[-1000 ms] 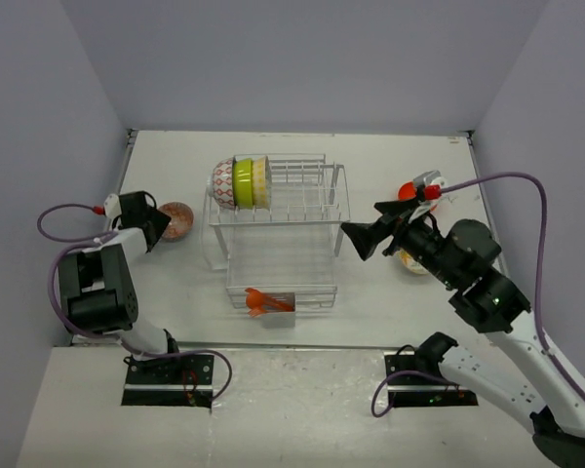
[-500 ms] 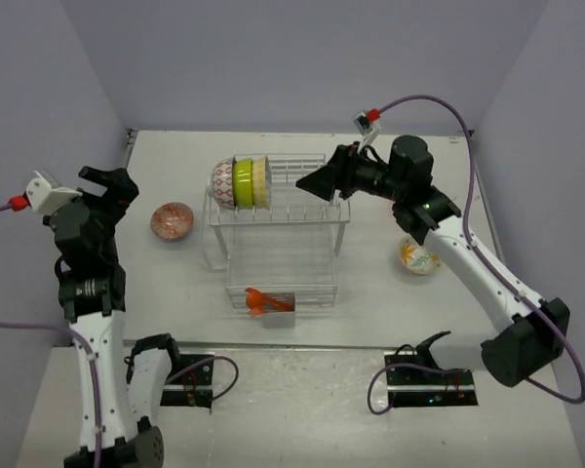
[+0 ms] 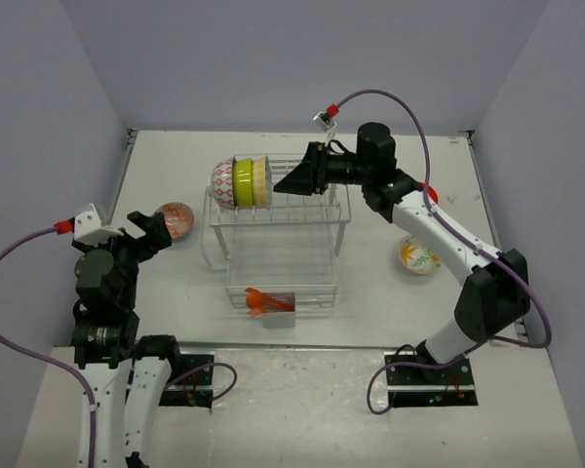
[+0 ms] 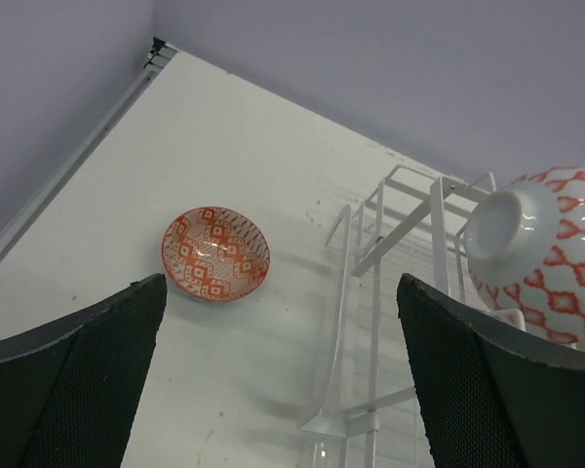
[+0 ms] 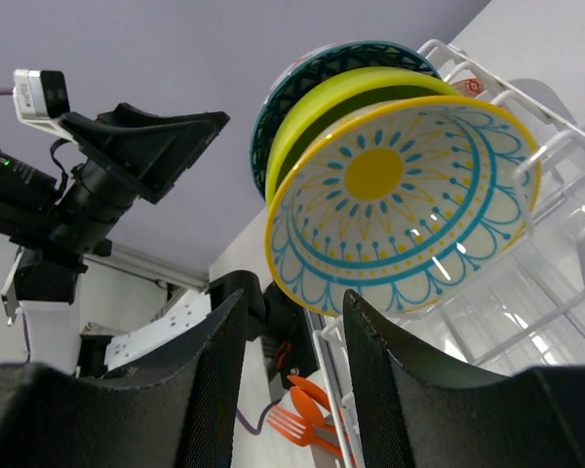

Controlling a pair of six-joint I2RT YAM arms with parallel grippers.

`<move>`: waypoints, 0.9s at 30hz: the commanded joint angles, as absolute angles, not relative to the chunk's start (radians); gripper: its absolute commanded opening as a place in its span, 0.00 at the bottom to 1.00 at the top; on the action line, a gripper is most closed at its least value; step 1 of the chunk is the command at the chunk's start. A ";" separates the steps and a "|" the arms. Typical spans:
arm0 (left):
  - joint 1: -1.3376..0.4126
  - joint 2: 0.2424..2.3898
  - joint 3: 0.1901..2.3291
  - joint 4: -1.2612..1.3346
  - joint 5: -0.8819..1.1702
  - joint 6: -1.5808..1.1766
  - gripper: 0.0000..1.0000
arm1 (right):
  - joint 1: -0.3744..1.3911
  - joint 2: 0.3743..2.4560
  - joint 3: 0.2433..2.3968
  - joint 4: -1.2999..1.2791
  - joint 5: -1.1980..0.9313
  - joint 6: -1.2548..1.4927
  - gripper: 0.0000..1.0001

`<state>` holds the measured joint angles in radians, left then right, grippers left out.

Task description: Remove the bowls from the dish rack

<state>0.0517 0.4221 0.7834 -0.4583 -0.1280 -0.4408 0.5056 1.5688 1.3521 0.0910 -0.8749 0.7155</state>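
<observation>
The white wire dish rack (image 3: 312, 255) stands mid-table. Three bowls stand on edge on its upper shelf: red-patterned (image 3: 222, 183), lime green (image 3: 242, 181) and cream-yellow (image 3: 260, 181). My right gripper (image 3: 294, 180) is at the cream-yellow bowl (image 5: 400, 195). It (image 5: 292, 297) is open with the jaws narrowed, and the bowl's lower rim is at the fingertips. On the table lie a red-patterned bowl (image 3: 175, 219) at the left and a white floral bowl (image 3: 418, 256) at the right. My left gripper (image 3: 148, 237) hangs open and empty, back from the red bowl (image 4: 215, 253).
Orange utensils (image 3: 263, 300) lie in the rack's front holder, also seen between my right fingers as an orange fork (image 5: 307, 419). An orange thing (image 3: 427, 192) shows behind my right arm. Walls close the table on three sides. The rack's left end (image 4: 370, 292) is ahead of the left gripper.
My right arm has swung left from the floral bowl to the rack's upper shelf, its jaws narrowing. My left gripper opened and rose well above the table.
</observation>
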 commanded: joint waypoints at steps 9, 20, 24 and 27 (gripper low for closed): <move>0.011 0.382 0.739 -0.459 -0.227 -0.383 1.00 | 0.589 1.652 1.522 0.017 -0.842 0.620 0.40; 0.011 0.359 0.736 -0.456 -0.227 -0.387 1.00 | 0.589 1.700 1.513 0.069 -0.798 0.661 0.22; 0.011 0.364 0.736 -0.456 -0.221 -0.387 1.00 | 0.592 1.709 1.496 0.126 -0.811 0.699 0.20; 0.011 0.348 0.733 -0.453 -0.218 -0.387 1.00 | 0.598 1.700 1.480 0.146 -0.790 0.715 0.16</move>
<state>0.0166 0.3584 0.7391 -0.4786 -0.2169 -0.4076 0.5976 1.6936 1.4815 0.0921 -0.8299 0.6956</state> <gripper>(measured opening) 0.997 0.185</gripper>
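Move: In the top rack, the yellow bowl's middle lies about 6 cm to the left of the right hand, 3 cm farther forward and 4 cm lower, with its open side facing that hand. The green bowl nests some 4 cm left of the yellow one, and the red-patterned bowl about 9 cm left of it, both level with it front to back. From the left hand, the yellow bowl is about 24 cm right, 10 cm ahead and slightly lower. Sliding left about 4 to 5 cm, almost level, the right hand brings its half-open fingers to the near, upper part of the yellow bowl's rim, one finger inside and the other outside. Most of the reach comes first, with a slight rise that sinks away again; then the fingers narrow to under half their starting gap around the rim, the wrist barely turning. ##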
